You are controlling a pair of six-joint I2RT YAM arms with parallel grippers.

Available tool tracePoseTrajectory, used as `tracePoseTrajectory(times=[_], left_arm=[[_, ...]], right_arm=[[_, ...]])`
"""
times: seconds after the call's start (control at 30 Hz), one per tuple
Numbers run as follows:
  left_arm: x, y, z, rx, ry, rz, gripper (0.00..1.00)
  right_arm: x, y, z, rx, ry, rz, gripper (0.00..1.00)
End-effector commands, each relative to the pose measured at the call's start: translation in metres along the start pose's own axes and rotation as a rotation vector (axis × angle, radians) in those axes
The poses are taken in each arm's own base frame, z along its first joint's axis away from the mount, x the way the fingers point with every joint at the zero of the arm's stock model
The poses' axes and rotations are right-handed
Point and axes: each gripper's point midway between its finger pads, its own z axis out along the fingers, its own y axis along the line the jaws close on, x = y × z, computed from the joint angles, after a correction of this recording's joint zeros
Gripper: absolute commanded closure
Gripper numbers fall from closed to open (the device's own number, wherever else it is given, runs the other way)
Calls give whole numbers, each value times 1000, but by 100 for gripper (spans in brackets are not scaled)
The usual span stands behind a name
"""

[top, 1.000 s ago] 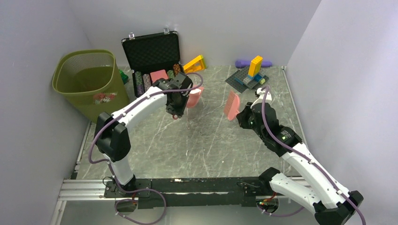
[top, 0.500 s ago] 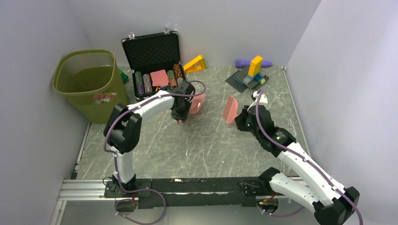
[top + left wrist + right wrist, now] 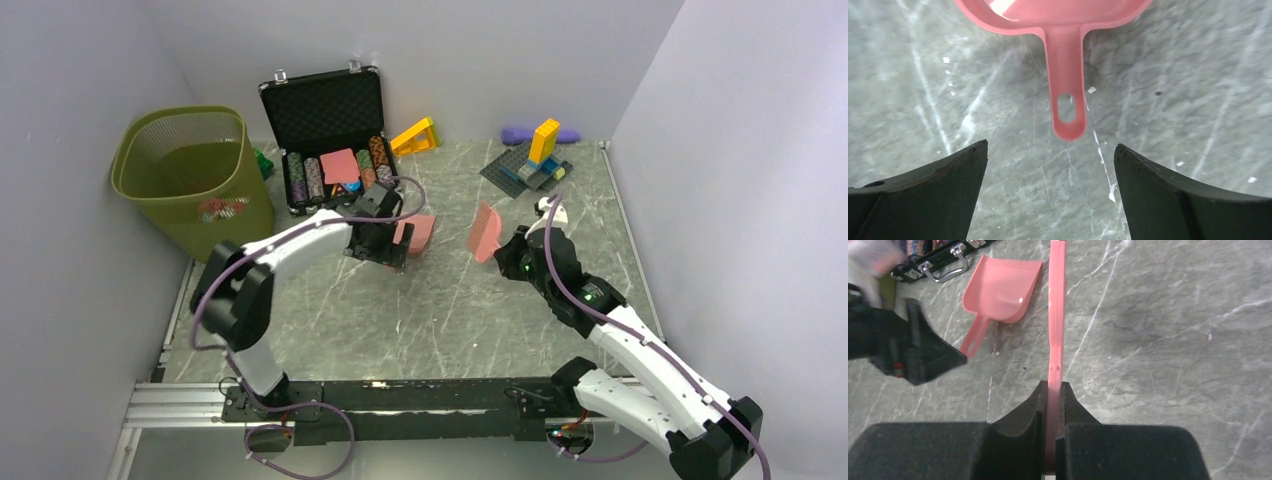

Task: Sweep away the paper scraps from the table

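Note:
A pink dustpan (image 3: 418, 232) lies flat on the grey-green marble table (image 3: 430, 310), just in front of the poker-chip case. My left gripper (image 3: 392, 254) is open, its fingertips either side of bare table a little short of the dustpan's handle (image 3: 1066, 75), touching nothing (image 3: 1050, 145). My right gripper (image 3: 505, 255) is shut on the handle of a pink brush (image 3: 484, 230), held on edge above the table's middle (image 3: 1053, 384). The brush (image 3: 1057, 305) points away from me, to the right of the dustpan (image 3: 1000, 287). Red and white paper scraps (image 3: 222, 208) show through the bin's mesh.
An olive mesh bin (image 3: 185, 170) stands at the back left. The open black case (image 3: 325, 130) holds chip stacks. A yellow wedge (image 3: 415, 135), a purple object (image 3: 520, 133) and a studded baseplate with blocks (image 3: 530, 165) line the back. Walls close in on both sides.
My left gripper has brought the dustpan down onto the table, opened and let it go, drawing back from the handle. The right arm has shifted the brush slightly left.

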Motion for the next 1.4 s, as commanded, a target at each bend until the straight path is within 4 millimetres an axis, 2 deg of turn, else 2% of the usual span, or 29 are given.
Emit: tracePoseTrajectory(times=[0.0,0.07,0.13,0.27,0.3,0.33,0.4,0.43,0.5,0.6,0.63,0.67,0.73,0.77,0.9,0.97,1.03,1.2,1.37], left_arm=[[-45,0,-66,17,-301,-33,0],[-45,4,-88,20,-386,-51,1],[-40,9,-100,28,-445,-74,0],[-23,11,-113,80,-534,-102,1],[-21,10,-117,97,-553,-108,1],[-18,9,-120,114,-566,-108,1],[-14,8,-126,142,-586,-108,0],[-11,9,-128,145,-593,-113,1],[-8,9,-133,163,-619,-118,1],[-6,7,-140,194,-657,-119,1],[-5,6,-139,202,-658,-115,0],[-4,5,-140,210,-659,-110,1],[-2,4,-139,211,-646,-106,1],[-1,4,-139,212,-642,-104,1],[3,3,-145,228,-654,-96,1],[5,4,-148,234,-671,-99,1],[6,4,-151,243,-685,-102,0],[6,5,-159,260,-728,-110,0],[7,11,-175,263,-797,-126,1]], right_arm=[[-2,30,9,-158,-31,96,100],[7,42,15,-228,-3,136,100],[14,51,22,-281,13,186,100],[10,64,33,-410,-31,323,100],[2,65,35,-448,-64,367,100],[5,62,38,-450,-58,417,100],[-5,56,43,-486,-94,515,100],[-19,59,41,-543,-151,548,100],[-31,56,41,-593,-214,600,100],[-46,53,54,-600,-239,622,100],[-51,55,61,-604,-231,606,95],[-51,55,71,-591,-204,592,78],[-47,46,90,-505,-129,612,16],[-41,39,95,-455,-114,623,1],[-37,17,91,-364,-172,615,0],[-28,2,90,-268,-160,594,0],[-28,-9,84,-202,-173,551,0],[-45,-25,53,-115,-249,397,0],[-63,-29,14,-96,-325,243,0]])
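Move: The right hand grips the brush, its head sticking out in front; the bare spot for it lies about 12 cm ahead, 7 left and 16 below. From this hand the dustpan is some 12 cm ahead and 17 left, the dark baseplate about 28 ahead and 7 right. For the left hand, open at the handle, the dustpan's middle is roughly 9 cm ahead, 3 right and 4 below. The right hand sinks about 6 cm leftward, then reaches forward some 9 cm, easing up and rolling its left side up about 40 degrees, opens to let go of the brush beside the dustpan, and backs off right and back. The left hand, still open, rises off the dustpan handle, drawing back and left as its fingers tilt forward. ##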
